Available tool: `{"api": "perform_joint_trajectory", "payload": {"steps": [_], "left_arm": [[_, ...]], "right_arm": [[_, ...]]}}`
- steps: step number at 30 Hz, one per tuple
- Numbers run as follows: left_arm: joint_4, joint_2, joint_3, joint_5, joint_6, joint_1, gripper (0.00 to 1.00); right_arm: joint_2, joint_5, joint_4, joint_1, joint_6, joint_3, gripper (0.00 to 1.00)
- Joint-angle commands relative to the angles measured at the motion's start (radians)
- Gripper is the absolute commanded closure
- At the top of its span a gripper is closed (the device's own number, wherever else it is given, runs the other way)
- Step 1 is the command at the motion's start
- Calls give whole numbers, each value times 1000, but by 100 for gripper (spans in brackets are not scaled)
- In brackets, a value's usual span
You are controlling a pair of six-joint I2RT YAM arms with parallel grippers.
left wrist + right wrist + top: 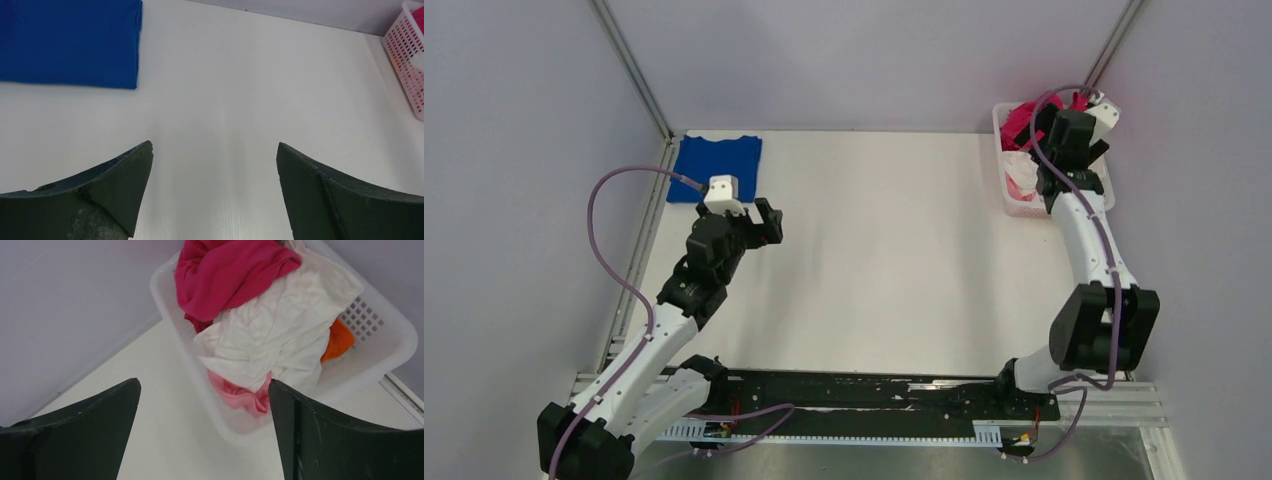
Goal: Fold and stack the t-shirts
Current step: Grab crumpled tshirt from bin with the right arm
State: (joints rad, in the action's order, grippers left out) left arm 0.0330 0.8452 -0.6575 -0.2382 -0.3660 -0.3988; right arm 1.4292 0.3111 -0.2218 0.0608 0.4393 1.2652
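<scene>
A royal blue t-shirt [716, 166] lies folded flat at the table's far left corner, and shows at the upper left of the left wrist view [70, 42]. My left gripper [214, 150] hangs open over bare table, right of and nearer than the blue shirt, holding nothing. In the white basket [165, 305] at the far right, a magenta t-shirt [225, 275], a white one [280, 335], a pale pink one [240, 395] and an orange one [337, 340] lie crumpled together. My right gripper [205, 387] hovers open above the basket's near end with nothing between its fingers.
The white lattice basket [1012, 190] stands against the back right wall. Metal frame posts [634, 70] rise at both back corners. A black rail [874, 392] with cables runs along the near edge between the arm bases.
</scene>
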Motion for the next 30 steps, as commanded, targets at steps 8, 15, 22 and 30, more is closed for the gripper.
{"api": "perform_joint_trajectory", "payload": {"steps": [8,15,22,30], "left_arm": [[-78,18,-7,-30,-8,0,0],[-70,39,-18,-82,-24,0,0],[-24,14,-30,-133,-34,0,0],[2,-24,-23,-159,-48,0,0]], "right_arm": [[566,-153,-192,194,-152,637,2],[919,-199,-192,197,-185,1048,8],[1056,-237,-103,197,-195,1180,40],[1001,-237,-49,195,-188,1142,100]]}}
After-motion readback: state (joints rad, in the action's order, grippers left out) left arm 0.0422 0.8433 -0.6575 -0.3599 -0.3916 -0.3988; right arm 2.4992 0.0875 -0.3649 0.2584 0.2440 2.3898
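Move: The crumpled red t-shirt lies heaped in the far part of the bin, about 20 cm ahead of the open right hand, some 11 cm to its right and 13 cm lower. The white shirt beside it is nearer, roughly 8 cm ahead and 13 cm to the right; a light pink cloth peeps out about 5 cm ahead and 8 cm to the right, both some 14 cm below. From the left hand the red t-shirt is about 70 cm to the right, 33 cm ahead and 10 cm lower. The red t-shirt is reached by the right hand sweeping forward about 22 cm over the white shirt, swinging right some 12 cm early on and sinking about 11 cm into the bin, its fingers tipping down slightly. Slowing over the heap, the hand closes from wide open to nearly shut and pinches a fold. The left hand, open, drifts some 2 cm to its left. ##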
